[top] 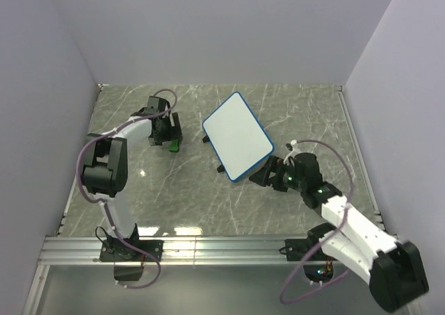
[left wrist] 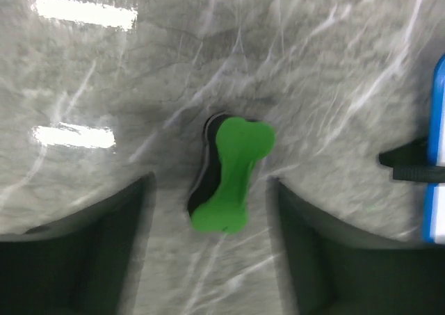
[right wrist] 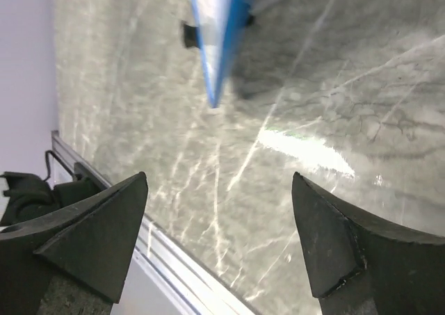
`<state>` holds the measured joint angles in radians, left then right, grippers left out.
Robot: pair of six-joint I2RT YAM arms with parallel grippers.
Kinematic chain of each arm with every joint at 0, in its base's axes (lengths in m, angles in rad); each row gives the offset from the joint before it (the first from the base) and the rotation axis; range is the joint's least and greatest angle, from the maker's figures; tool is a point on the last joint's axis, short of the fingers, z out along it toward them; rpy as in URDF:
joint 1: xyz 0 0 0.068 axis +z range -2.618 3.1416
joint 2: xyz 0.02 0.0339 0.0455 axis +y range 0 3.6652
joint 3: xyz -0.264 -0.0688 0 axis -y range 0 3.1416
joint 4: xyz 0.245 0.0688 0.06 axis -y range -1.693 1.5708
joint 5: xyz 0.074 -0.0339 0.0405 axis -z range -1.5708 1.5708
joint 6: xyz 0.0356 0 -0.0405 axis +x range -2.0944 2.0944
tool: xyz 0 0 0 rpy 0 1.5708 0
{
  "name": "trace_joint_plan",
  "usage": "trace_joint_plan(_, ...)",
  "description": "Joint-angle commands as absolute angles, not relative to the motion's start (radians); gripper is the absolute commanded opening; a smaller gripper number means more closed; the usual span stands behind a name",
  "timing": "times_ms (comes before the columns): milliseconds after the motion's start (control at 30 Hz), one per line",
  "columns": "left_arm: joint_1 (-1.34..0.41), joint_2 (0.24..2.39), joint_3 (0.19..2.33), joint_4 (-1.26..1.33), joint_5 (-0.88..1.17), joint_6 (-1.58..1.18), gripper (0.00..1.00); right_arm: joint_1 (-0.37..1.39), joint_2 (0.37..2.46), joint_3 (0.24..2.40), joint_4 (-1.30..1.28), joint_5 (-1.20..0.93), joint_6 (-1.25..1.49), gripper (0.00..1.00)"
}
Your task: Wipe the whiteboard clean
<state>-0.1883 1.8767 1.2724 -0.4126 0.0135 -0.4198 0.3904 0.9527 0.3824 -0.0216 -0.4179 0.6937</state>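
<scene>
The whiteboard (top: 238,135), white with a blue frame, lies tilted in the middle of the marble table, and its surface looks blank. A green bone-shaped eraser (left wrist: 233,172) with a black pad under it lies on the table left of the board (top: 173,145). My left gripper (top: 169,133) is open above it, and the eraser lies between the fingers (left wrist: 83,252) without touching them. The board's blue edge (left wrist: 437,155) shows at the right of the left wrist view. My right gripper (top: 266,172) is open and empty by the board's near right corner (right wrist: 219,37).
An aluminium rail (top: 208,245) runs along the table's near edge and also shows in the right wrist view (right wrist: 160,259). Pale walls close in the table at the back and on both sides. A black foot (left wrist: 403,163) sticks out from under the board.
</scene>
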Motion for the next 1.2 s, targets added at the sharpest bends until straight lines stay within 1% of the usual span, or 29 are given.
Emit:
trace_joint_plan(0, -0.189, 1.807, 1.255, -0.399, 0.003, -0.416, 0.93, 0.399, 0.797, 0.432, -0.219, -0.362, 0.661, 0.92)
trace_joint_plan(33, -0.189, 1.799, 1.255, -0.400, 0.003, -0.417, 0.99, 0.396, 0.770, 0.446, -0.245, -0.357, 0.660, 0.92)
trace_joint_plan(167, -0.192, 1.735, 1.247, -0.411, 0.003, -0.432, 0.99, 0.397, 0.645, 0.460, -0.363, -0.356, 0.647, 0.93)
trace_joint_plan(200, -0.192, 1.720, 1.244, -0.416, -0.029, -0.437, 0.99, 0.397, 0.625, 0.460, -0.380, -0.356, 0.646, 0.93)
trace_joint_plan(333, -0.202, 1.645, 1.223, -0.443, -0.015, -0.472, 0.99, 0.397, 0.546, 0.466, -0.454, -0.367, 0.635, 0.93)
trace_joint_plan(500, -0.294, 1.523, 1.209, -0.474, -0.009, -0.538, 1.00, 0.397, 0.462, 0.511, -0.546, -0.374, 0.653, 0.93)
trace_joint_plan(667, -0.466, 1.431, 1.267, -0.564, -0.067, -0.616, 0.99, 0.394, 0.387, 0.551, -0.554, -0.405, 0.742, 0.93)
trace_joint_plan(867, -0.606, 1.298, 1.353, -0.722, -0.127, -0.702, 1.00, 0.397, 0.345, 0.552, -0.551, -0.452, 0.769, 0.93)
trace_joint_plan(1033, -0.630, 1.171, 1.404, -0.831, -0.137, -0.752, 0.99, 0.397, 0.333, 0.560, -0.561, -0.477, 0.758, 0.93)
trace_joint_plan(1167, -0.632, 1.077, 1.382, -0.844, -0.089, -0.764, 0.99, 0.397, 0.292, 0.548, -0.578, -0.485, 0.768, 0.93)
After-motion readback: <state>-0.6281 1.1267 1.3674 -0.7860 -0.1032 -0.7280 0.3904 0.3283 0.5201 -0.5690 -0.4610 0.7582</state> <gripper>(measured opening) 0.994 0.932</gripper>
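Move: The green eraser, no longer gripped, is between and just below the left fingertips, about 1 cm back, level sideways and some 3 cm down; the whiteboard's middle is roughly 23 cm to that hand's right, 2 cm ahead and 3 cm below. From the right hand, open beside the board's near corner, the whiteboard's middle is about 18 cm ahead, 8 cm left and 8 cm down. Left hand opens wider, rising about 27 cm back and rightward off the eraser; right hand lifts 10 cm, withdrawing. ##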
